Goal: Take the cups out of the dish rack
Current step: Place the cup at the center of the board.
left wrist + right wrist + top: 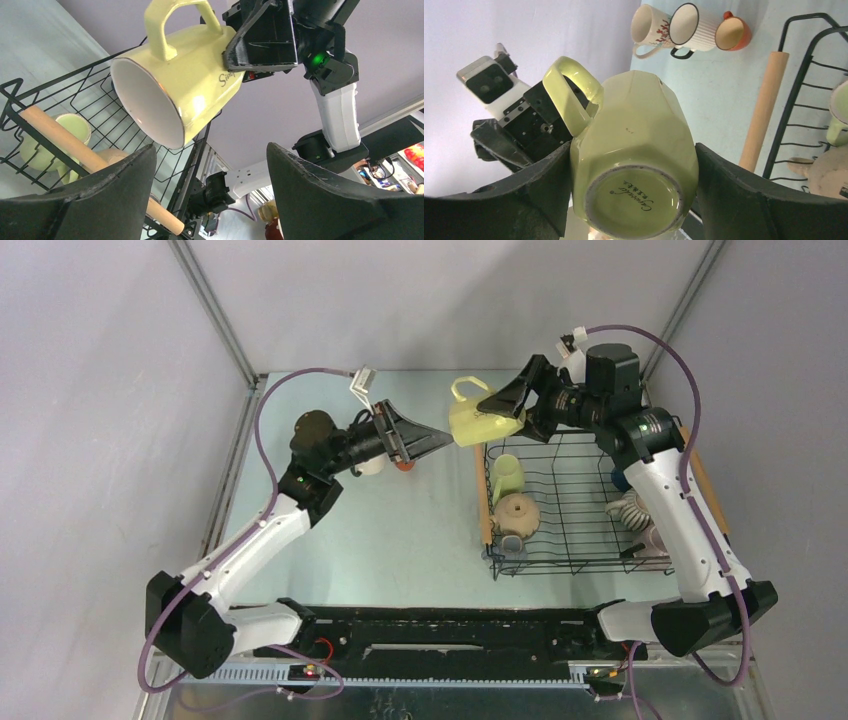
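My right gripper [503, 403] is shut on a pale yellow-green cup [478, 420], holding it in the air on its side above the back left corner of the dish rack [580, 566]. In the right wrist view the fingers press both sides of the cup [636, 150], base toward the camera. My left gripper [436, 441] is open just left of the cup's mouth [150, 107], nothing between its fingers [125, 185]. In the rack lie a pale green cup [507, 478], a tan teapot [517, 512], a grey cup [510, 545] and a cream ribbed cup [630, 508].
Three cups stand on the table left of the rack: a white patterned one [648, 25], a white ribbed one [694, 22] and an orange-red one [732, 33]. The rack's wooden handle [766, 100] runs along its left side. Frame posts stand at the back corners.
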{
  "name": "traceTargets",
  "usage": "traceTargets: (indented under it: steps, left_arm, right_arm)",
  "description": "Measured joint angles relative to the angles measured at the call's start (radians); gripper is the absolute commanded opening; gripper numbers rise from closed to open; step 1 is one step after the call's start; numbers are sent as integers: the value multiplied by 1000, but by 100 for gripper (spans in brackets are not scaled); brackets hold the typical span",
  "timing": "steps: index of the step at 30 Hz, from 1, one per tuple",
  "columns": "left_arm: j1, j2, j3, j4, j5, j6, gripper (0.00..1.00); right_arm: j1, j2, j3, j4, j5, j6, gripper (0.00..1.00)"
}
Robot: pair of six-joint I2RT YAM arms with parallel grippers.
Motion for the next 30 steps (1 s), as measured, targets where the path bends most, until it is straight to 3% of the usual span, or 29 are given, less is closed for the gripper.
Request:
traceTargets:
  steps: [12, 23, 30]
  left_arm:
    - [5, 16, -5, 92, 11, -26, 65]
    - [4, 9, -40, 194, 26, -42, 48]
    - [2, 0, -55, 211, 27, -41, 44]
  right_arm:
    - [29, 4, -50, 108, -88, 80, 13]
    - [52, 6, -177, 324, -170, 257, 13]
    - [60, 6, -193, 367, -179, 306, 13]
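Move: The yellow cup, held by its body in the right hand with its mouth towards the left hand, has its middle about 6 cm right of and 3 cm ahead of the open left fingers, at nearly their height. The left gripper lies some 10 cm left of the right hand and 4 cm nearer the base. Far below the left hand, by roughly 33 cm, the orange cup stands about 15 cm ahead and 6 cm left, the green cup in the rack some 12 cm ahead and 19 cm right. Right hand brings the cup some 5 cm left onto the left fingers, which half-close astride its rim. ##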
